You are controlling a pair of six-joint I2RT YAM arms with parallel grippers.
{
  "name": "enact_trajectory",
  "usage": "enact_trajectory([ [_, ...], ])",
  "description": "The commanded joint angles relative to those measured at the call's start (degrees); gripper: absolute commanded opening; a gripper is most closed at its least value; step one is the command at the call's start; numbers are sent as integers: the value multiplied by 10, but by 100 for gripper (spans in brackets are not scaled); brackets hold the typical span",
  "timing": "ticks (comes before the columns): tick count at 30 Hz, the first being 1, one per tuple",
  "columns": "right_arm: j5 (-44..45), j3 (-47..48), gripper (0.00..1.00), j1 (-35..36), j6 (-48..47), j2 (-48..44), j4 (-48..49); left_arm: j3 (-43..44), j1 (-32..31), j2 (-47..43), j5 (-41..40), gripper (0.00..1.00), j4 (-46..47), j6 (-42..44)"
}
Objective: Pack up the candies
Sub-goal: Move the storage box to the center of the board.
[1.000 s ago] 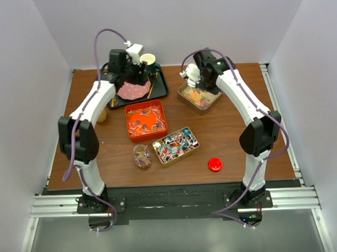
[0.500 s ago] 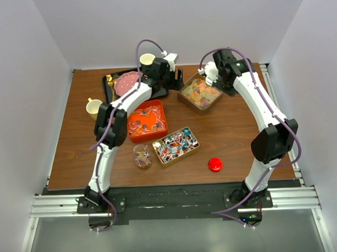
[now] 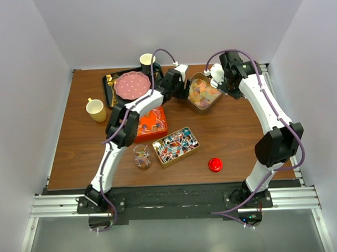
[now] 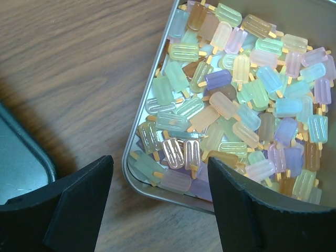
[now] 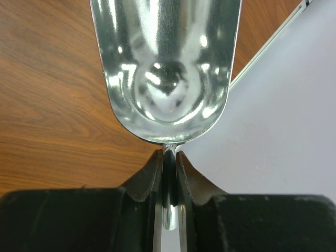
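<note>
Pastel popsicle-shaped gummy candies (image 4: 247, 100) fill a silver tin (image 4: 137, 181) at the back of the table (image 3: 203, 94). My left gripper (image 4: 160, 205) hangs open over the tin's near corner, one finger (image 4: 79, 210) over the wood and the other (image 4: 252, 210) over the candies. In the top view this left gripper (image 3: 184, 89) is at the tin's left side. Just right of the tin, my right gripper (image 3: 222, 84) is shut on the thin handle of an empty metal scoop (image 5: 168, 68). Wrapped candies fill a gold tin (image 3: 176, 145) and an orange tray (image 3: 154, 123).
A small glass jar (image 3: 142, 156) with some candies stands left of the gold tin. A round red lid (image 3: 215, 165) lies near the front. At the back left are a black tray (image 3: 109, 86) with a pink plate (image 3: 133, 86), a cup (image 3: 147, 60) and a yellow mug (image 3: 96, 109).
My left arm swung right from the black tray to the gummy tin, its jaws opening wider. My right arm drew back off the tin to its right side, still holding the scoop.
</note>
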Motion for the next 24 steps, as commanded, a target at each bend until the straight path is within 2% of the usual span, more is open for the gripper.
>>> enact_trajectory([
  [1,-11,2,0,-1,16,-22,2,21,-1,-9,-15,77,9,39],
  [5,-9,12,0,-1,13,-16,2,-2,8,-31,19,72,-15,69],
  [10,-14,46,0,0,9,0,-2,-41,20,-65,88,61,-46,113],
  [20,-7,102,0,1,5,23,-15,-26,28,-86,140,47,-146,240],
  [24,0,111,0,9,-1,14,-22,-67,33,-111,132,42,-164,294],
])
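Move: The storage box of ice-lolly candies has its near left corner right at the left hand's open fingers; its middle is about 9 cm to the right, 3 cm ahead and 2 cm below. The dark tray's middle is some 24 cm left and 6 cm ahead, the red box roughly 18 cm left and 11 cm back, the lollipop box about 5 cm left and 25 cm back. From the right hand the storage box is some 14 cm left, 16 cm ahead and 20 cm below. Straddling the storage box's near left corner, one finger outside the wall and the other inside the rim, the left hand stays briefly, then draws back and left about 5 cm at level height, dragging the box by that corner towards the middle of the board, while the fingers close from wide to about half open and the wrist turns some 20 degrees clockwise. The right hand keeps its shut grip on the scoop and late on lifts it about 3 cm, up and somewhat forward, clear of the table. ##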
